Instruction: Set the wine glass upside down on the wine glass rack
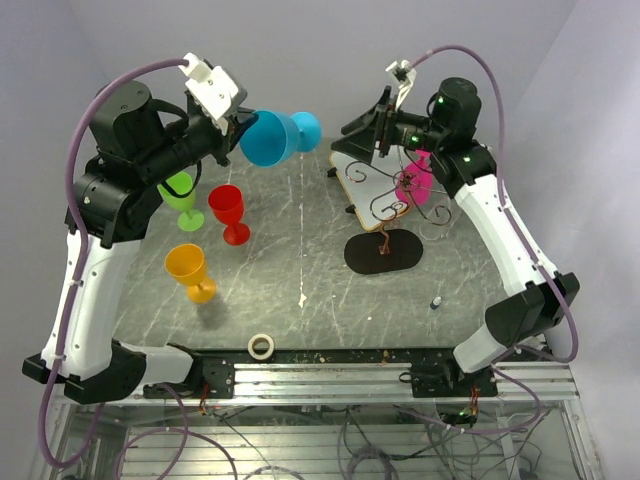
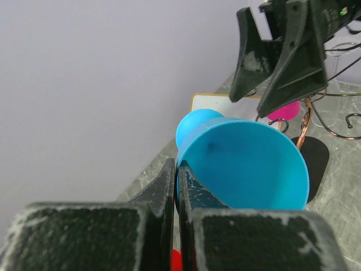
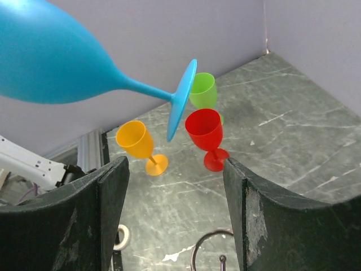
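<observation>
A blue wine glass (image 1: pixel 270 137) hangs sideways in the air at the table's back, its foot (image 1: pixel 306 130) pointing right. My left gripper (image 1: pixel 238 125) is shut on its rim; the left wrist view shows the fingertips (image 2: pixel 192 178) pinching the bowl's edge (image 2: pixel 248 164). My right gripper (image 1: pixel 375 130) stands open just right of the foot, nothing between its fingers (image 3: pixel 265 220), with the foot (image 3: pixel 181 101) above and ahead of them. The wine glass rack (image 1: pixel 384 252), dark wire with scroll arms, stands below with a pink glass (image 1: pixel 415 185) hanging on it.
A green glass (image 1: pixel 180 195), a red glass (image 1: pixel 228 210) and an orange glass (image 1: pixel 188 268) stand upright on the left. A white wood-rimmed board (image 1: pixel 362 180) lies behind the rack. A tape roll (image 1: pixel 262 346) sits at the near edge, with a small dark object (image 1: pixel 437 301) right of centre.
</observation>
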{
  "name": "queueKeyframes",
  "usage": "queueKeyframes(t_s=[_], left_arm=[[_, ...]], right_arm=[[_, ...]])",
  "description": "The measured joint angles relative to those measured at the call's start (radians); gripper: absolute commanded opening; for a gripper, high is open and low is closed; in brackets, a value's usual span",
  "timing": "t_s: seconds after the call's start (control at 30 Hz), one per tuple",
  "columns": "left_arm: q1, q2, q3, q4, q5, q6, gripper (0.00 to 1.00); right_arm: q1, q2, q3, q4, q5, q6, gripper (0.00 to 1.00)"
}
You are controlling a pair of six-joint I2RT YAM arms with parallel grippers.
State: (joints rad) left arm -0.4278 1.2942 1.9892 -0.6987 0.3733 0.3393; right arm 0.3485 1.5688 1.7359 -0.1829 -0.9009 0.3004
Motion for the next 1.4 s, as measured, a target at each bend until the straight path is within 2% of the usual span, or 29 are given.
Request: queueKeyframes(t_s=[0.2,0.5,0.7,0.97,1.17,1.4], left_arm=[[0.0,0.002,0.0,0.001,0.026,-0.004,0.07],[0.0,0.002,0.0,0.001,0.046,-0.003,0.07],[0.0,0.001,-0.005,0.002,0.054,-0.002,0.07],[0.001,-0.015,-0.026,0.019,0.057,0.002,0.07],[0.001,-0.025,-0.05,0.02,0.062,0.008,0.23],[0.001,-0.059,-0.113,0.014,0.08,0.019,0.45]], right_arm=[[0.063,0.062,0.036,-0.001,0.03,0.029,0.58],[0.087,0.097,0.048,0.016,0.047,0.07,0.33],[0.098,0.099,0.048,0.072,0.019,0.129,0.25],[0.098,0.108,0.048,0.097,0.021,0.164,0.0],[0.098,0.108,0.054,0.073,0.057,0.15,0.0],[0.087,0.107,0.1,0.003,0.112,0.046,0.0]])
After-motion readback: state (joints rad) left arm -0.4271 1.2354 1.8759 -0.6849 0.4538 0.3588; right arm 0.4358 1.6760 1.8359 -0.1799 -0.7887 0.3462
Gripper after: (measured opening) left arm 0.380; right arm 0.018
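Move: The blue wine glass's foot is about 5 cm to the right hand's left, 1 cm farther out and 2 cm above it. From that hand the rack's hub lies some 14 cm right, 3 cm back and 14 cm lower, and the pink glass on the rack about 17 cm right, level fore and aft, 13 cm lower. The left hand still pinches the blue rim; the foot lies 7 cm ahead, 10 cm right and 7 cm below it. The blue wine glass is handed over: while the left hand keeps its pinch on the rim, the right hand slides about 5 cm left, sinking slightly, and shuts its open fingers on the lower edge of the foot. The left fingers then part around the rim as that hand sinks some 2 cm and eases back; the right, still pinching, drifts about 1.5 cm forward and 1 cm right. ##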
